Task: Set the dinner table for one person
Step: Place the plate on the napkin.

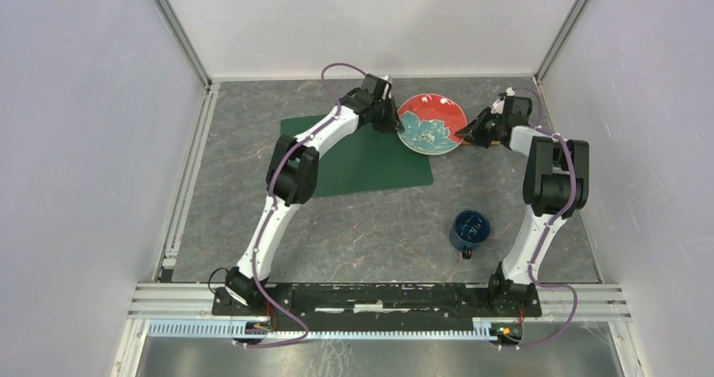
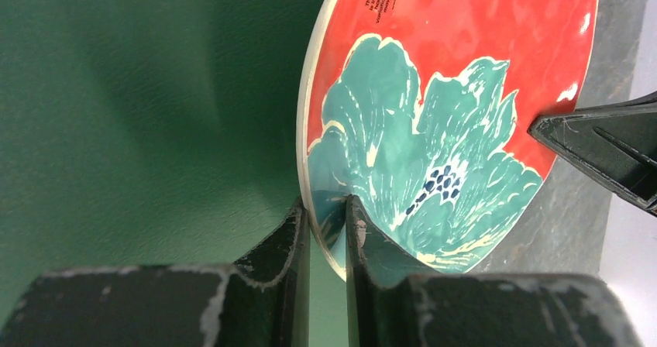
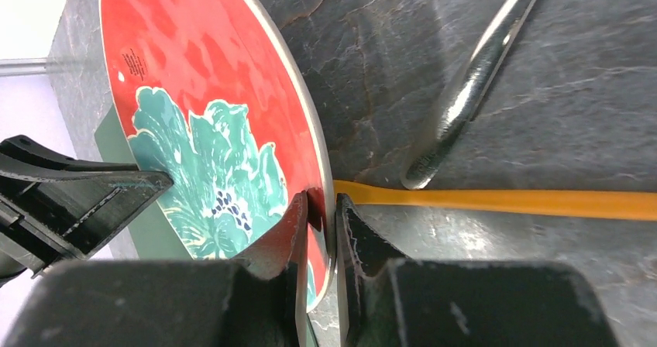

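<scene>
A red plate with a teal flower sits near the back of the dinner table, partly over the right edge of a dark green placemat. My left gripper is shut on the plate's left rim; one finger lies above the rim and one below. My right gripper is shut on the opposite rim. In the left wrist view my left gripper pinches the cream edge. In the right wrist view my right gripper does the same on the red side.
A dark blue mug stands on the table in front of the right arm. A metal utensil handle and a yellow-orange strip lie on the stone just right of the plate. White walls close the back and sides.
</scene>
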`<action>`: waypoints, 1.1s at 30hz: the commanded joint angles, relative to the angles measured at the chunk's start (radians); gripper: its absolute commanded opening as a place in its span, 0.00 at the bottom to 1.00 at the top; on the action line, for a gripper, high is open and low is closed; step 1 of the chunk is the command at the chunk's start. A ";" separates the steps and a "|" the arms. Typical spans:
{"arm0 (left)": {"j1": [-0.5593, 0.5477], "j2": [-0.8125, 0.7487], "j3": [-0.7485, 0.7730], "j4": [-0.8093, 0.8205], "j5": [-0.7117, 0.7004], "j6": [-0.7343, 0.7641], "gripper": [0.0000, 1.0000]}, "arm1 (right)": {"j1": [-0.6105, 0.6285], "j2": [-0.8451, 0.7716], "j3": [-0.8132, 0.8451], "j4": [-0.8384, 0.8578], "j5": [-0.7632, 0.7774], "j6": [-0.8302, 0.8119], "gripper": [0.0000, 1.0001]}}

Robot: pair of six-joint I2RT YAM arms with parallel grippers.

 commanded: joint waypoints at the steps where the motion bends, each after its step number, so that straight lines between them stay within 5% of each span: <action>1: -0.114 -0.127 -0.018 0.147 0.161 0.089 0.02 | 0.184 0.010 0.058 0.076 -0.218 0.048 0.00; 33: 0.020 -0.450 -0.595 0.344 0.146 0.012 0.02 | 0.407 0.114 0.156 0.120 -0.232 0.119 0.00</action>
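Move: From the left gripper, which pinches the plate's left rim, the napkin's middle lies about 13 cm to the left, 7 cm back and some 3 cm below; the plate's middle is about 10 cm right and 1 cm ahead. From the right gripper on the opposite rim, the napkin's middle is about 31 cm left and 5 cm back, the knife about 5 cm right and 2 cm back, and the fork 8 cm right and 4 cm ahead. Keep both pinches on the plate's opposite rims and carry it to the left over the napkin, both grippers together, about 11 cm. Draw the left gripper some 3 cm back on the way, and let the right one sink about 2 cm early on as it passes off the knife. Swing both hands roughly 10 degrees counter-clockwise, fingers staying closed. ##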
